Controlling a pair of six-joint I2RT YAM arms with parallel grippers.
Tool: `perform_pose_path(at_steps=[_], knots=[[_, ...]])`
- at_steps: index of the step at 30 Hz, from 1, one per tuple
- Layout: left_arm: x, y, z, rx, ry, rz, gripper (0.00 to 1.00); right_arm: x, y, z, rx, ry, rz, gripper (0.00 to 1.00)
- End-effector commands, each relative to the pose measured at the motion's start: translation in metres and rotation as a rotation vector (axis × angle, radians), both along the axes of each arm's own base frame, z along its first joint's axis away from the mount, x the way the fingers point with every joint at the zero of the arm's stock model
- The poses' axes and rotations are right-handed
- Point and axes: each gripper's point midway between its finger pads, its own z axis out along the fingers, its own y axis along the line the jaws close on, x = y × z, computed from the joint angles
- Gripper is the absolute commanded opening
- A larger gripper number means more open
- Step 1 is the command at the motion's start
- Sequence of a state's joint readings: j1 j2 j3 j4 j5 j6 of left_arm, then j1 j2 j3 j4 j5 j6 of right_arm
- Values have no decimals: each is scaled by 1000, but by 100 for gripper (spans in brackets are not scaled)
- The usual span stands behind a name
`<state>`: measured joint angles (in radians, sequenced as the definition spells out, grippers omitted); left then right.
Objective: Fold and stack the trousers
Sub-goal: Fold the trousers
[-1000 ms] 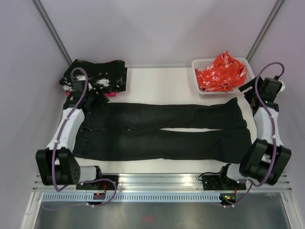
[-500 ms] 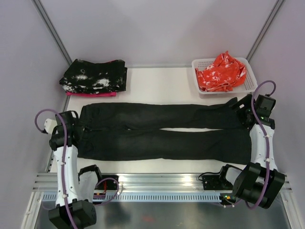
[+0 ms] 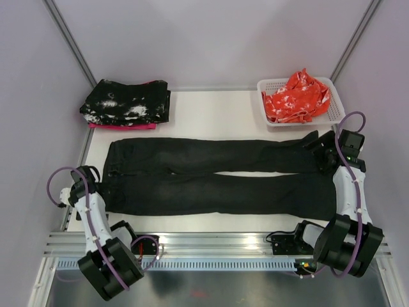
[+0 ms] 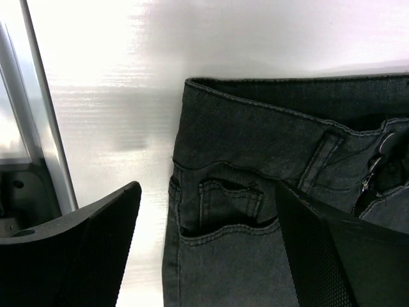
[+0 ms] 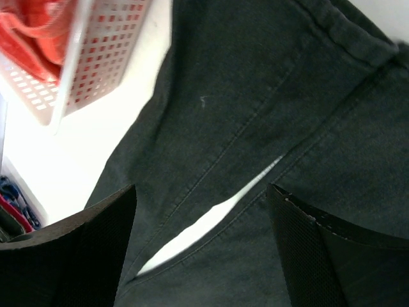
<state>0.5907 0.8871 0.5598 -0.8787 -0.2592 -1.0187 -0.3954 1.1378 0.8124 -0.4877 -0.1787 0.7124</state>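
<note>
The black trousers [image 3: 217, 176] lie flat across the table, with the waist at the left and the leg ends at the right. The two legs run side by side with a narrow gap between them. My left gripper [image 3: 97, 184] hovers open at the near-left corner of the waist. In the left wrist view the left gripper [image 4: 208, 192] has its fingers on either side of the front pocket of the trousers [image 4: 255, 134], holding nothing. My right gripper [image 3: 324, 155] stands open over the leg ends. In the right wrist view the right gripper [image 5: 201, 192] straddles the gap between the legs of the trousers [image 5: 255, 77].
A folded black cloth speckled with white [image 3: 126, 102] sits on a pink layer at the back left. A white basket [image 3: 333, 105] holding orange-red cloth [image 3: 295, 96] stands at the back right, close to the right gripper. A metal rail [image 4: 38, 128] runs along the table's left edge.
The left arm drew back from the waist's far corner to its near-left corner. The right gripper moved from beside the basket to over the leg ends. The trousers have not moved.
</note>
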Motion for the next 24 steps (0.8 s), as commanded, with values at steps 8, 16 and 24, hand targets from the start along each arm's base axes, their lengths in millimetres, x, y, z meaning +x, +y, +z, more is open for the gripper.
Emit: perform_pose_path(at_steps=[8,16,24], knots=[[4,-9,-41,-61,-22,16,81,-48,-13,-16,19,159,-271,90],[15,3,-40,-40,2,-25,42,-115,-36,-45,-109,392,-464,93],[15,1,-43,-69,31,-49,12,-151,-33,-81,-45,517,-544,93]])
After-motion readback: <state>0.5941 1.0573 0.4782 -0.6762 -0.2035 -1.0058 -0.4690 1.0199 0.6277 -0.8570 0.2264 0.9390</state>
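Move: The edge of the trousers just inside the waistband, on the near side, lies almost directly under the left hand, about 5 cm down. The waistband's near corner is some 5 cm to its left, and the fly about 9 cm ahead, level sideways. From the right hand, the near leg's outer hem corner lies roughly 20 cm back, 4 cm right and 12 cm below. The far leg's hem is nearly straight below it, and the basket about 14 cm ahead and 6 cm left. The left fingers sink about 4 cm over the near side edge just inside the waistband, then close and pinch the denim while easing forward a couple of centimetres. Meanwhile the right hand, still wide open, draws back some 14 cm and down 8 towards the near leg's outer hem corner, tipping its fingers to point steeply down and turning nearly 30 degrees clockwise. ##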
